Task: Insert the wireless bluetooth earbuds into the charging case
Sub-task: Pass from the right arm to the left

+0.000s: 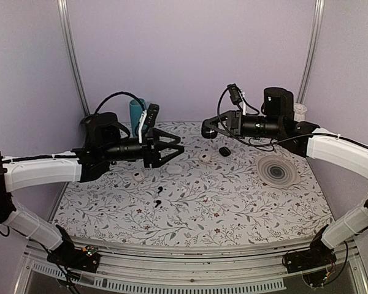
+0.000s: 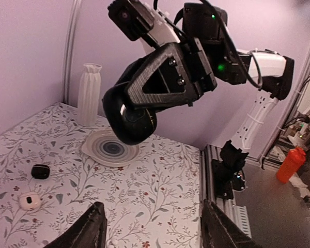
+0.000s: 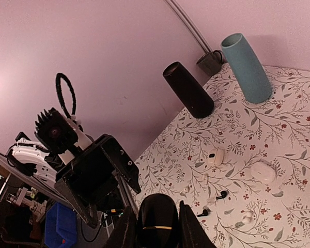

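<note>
My right gripper [image 1: 207,130] is raised above the back middle of the table and is shut on the charging case [image 3: 157,223], a small black rounded case with a thin gold seam. It also shows in the left wrist view [image 2: 129,121]. The two tiny black earbuds [image 1: 161,188] [image 1: 156,202] lie on the floral table left of centre; the right wrist view shows them too [image 3: 222,195] [image 3: 202,212]. My left gripper [image 1: 175,152] hovers open and empty above the table, pointing at the right gripper, behind the earbuds.
A flatter black oval lump [image 1: 224,151] and white cases [image 1: 205,157] [image 1: 138,177] lie on the table. A grey ringed plate [image 1: 277,169] sits at right. A teal cylinder [image 1: 137,113] and a black cylinder [image 3: 188,90] stand at back left, a white vase [image 2: 89,93] at back right.
</note>
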### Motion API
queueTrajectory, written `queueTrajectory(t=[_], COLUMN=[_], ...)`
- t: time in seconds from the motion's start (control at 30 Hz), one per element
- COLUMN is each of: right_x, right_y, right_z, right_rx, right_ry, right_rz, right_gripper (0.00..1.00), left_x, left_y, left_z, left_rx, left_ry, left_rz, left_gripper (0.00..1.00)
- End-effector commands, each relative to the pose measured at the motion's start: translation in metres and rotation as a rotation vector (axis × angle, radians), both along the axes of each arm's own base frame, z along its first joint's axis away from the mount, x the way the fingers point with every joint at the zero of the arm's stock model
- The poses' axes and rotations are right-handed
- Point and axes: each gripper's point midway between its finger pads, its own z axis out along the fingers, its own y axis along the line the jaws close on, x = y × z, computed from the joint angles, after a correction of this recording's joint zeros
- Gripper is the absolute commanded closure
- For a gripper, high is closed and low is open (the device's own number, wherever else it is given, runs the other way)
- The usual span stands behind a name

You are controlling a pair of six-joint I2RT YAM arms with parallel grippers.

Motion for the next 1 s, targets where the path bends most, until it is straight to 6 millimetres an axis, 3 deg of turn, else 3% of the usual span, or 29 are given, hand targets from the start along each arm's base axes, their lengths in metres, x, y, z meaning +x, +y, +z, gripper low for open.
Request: queueTrajectory(t=[0.0,0.27,0.73,0.97], right_x=[-0.017,-0.037,-0.05,-0.058], right_y=[0.019,0.047,0.065,0.075], right_z=[0.012,0.008,0.005,0.005], right_rx=[0.011,-0.04,-0.046,-0.027], right_ry=[-0.066,-0.106,-0.097,-0.075], right_rz=[0.158,0.269,0.339,0.388], right_gripper=[0.97,0.97,0.97,0.97], left_x=[-0.028,-0.027,-0.019,-0.013], left_y=[0.0,-0.01,-0.011,-0.008], left_z=[0.009,0.019,0.02,0.024], left_rx=[-0.098,-0.158,-0.201,-0.223], left_ry=[0.204,0.315,0.36,0.354], left_rz=[-0.26,-0.341,-0.307,-0.271], left_gripper=[0.38,0.49,0.68,0.66])
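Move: The charging case, held in the right hand, lies about 12 cm right of the left hand, 4 cm ahead and 4 cm higher. From the right hand, the left gripper is about 13 cm left, 4 cm back and 4 cm lower. On the table some 25 cm below the left hand, the earbuds lie 6 cm left and about 2 cm ahead, the white oval case 14 cm ahead and level sideways. Right hand carries the case about 6 cm left and back towards the left gripper, which turns and narrows. ##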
